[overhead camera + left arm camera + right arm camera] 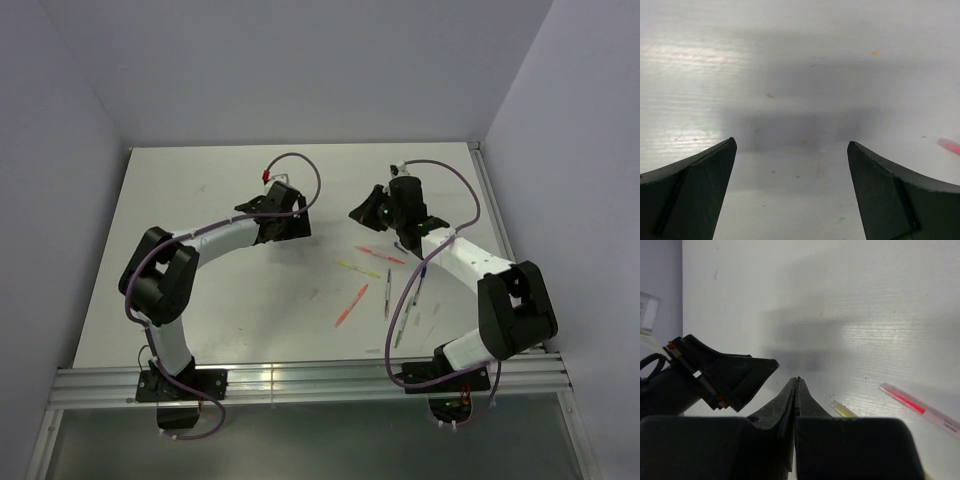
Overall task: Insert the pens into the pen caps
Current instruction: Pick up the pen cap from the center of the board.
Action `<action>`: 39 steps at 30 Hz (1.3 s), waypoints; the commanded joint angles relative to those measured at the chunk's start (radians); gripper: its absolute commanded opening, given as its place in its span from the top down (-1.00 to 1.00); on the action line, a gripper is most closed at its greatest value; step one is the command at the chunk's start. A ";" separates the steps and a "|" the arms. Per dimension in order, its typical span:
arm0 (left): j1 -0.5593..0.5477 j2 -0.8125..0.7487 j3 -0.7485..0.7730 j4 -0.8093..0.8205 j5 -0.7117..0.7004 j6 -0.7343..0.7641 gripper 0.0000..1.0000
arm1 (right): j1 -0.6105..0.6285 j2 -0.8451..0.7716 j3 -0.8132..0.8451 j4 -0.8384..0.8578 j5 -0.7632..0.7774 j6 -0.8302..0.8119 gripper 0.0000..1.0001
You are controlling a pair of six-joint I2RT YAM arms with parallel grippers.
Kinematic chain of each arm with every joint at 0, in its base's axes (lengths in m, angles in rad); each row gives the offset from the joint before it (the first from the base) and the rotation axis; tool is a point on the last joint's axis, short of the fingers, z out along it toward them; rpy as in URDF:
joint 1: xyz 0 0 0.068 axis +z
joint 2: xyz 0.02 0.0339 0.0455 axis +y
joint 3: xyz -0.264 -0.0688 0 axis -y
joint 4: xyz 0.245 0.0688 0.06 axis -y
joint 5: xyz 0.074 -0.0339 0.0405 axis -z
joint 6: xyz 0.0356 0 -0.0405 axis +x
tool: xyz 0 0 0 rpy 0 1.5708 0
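Note:
Several thin pens lie on the white table [200,260] right of centre: a red-pink one [380,254], a yellow one [357,269], an orange one [351,304], a grey one [388,292], a blue one [420,283] and a green-clear one [402,325]. My left gripper [791,145] [300,222] is open over bare table, nothing between its fingers; a pink pen end [950,146] shows at the right edge. My right gripper [798,380] [358,213] is shut on nothing, tip facing the left one. The yellow pen [842,410] and red-pink pen [920,407] lie between it and the table's near edge. No separate pen caps can be made out.
In the right wrist view, a finger of the left gripper [735,375] sits close to the left of my shut jaws. A metal rail [300,380] runs along the table's near edge. Grey walls close in the back and both sides.

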 commanded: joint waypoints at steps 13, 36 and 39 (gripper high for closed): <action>-0.071 0.121 0.175 -0.124 0.024 0.107 -0.17 | -0.037 -0.076 -0.023 0.027 -0.006 -0.018 1.00; -0.102 0.233 0.264 -0.238 -0.028 0.106 0.18 | -0.063 -0.065 -0.027 0.024 -0.028 -0.003 1.00; -0.108 0.243 0.278 -0.271 -0.042 0.106 0.18 | -0.067 -0.061 -0.026 0.024 -0.036 0.000 1.00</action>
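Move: Just below the left hand, the clear pen cap on the board lies about 3 cm to its right, 2 cm back and 5 cm down. The yellow pen's middle is some 13 cm to the right of the cap and 5 cm nearer the base. The upper red pen's middle is about 17 cm to the right of the cap and 2 cm nearer. For the right hand the cap lies roughly 11 cm to the left, level with it and 14 cm below. Swinging about 4 cm to its right with a brief rise, the left hand then sinks some 5 cm towards the clear pen cap, easing back slightly. Its fingers narrow from wide open to under half, the wrist turning about 10 degrees clockwise and tipping a little steeper. The right hand, still shut, drifts some 2 cm right, clear of it. ##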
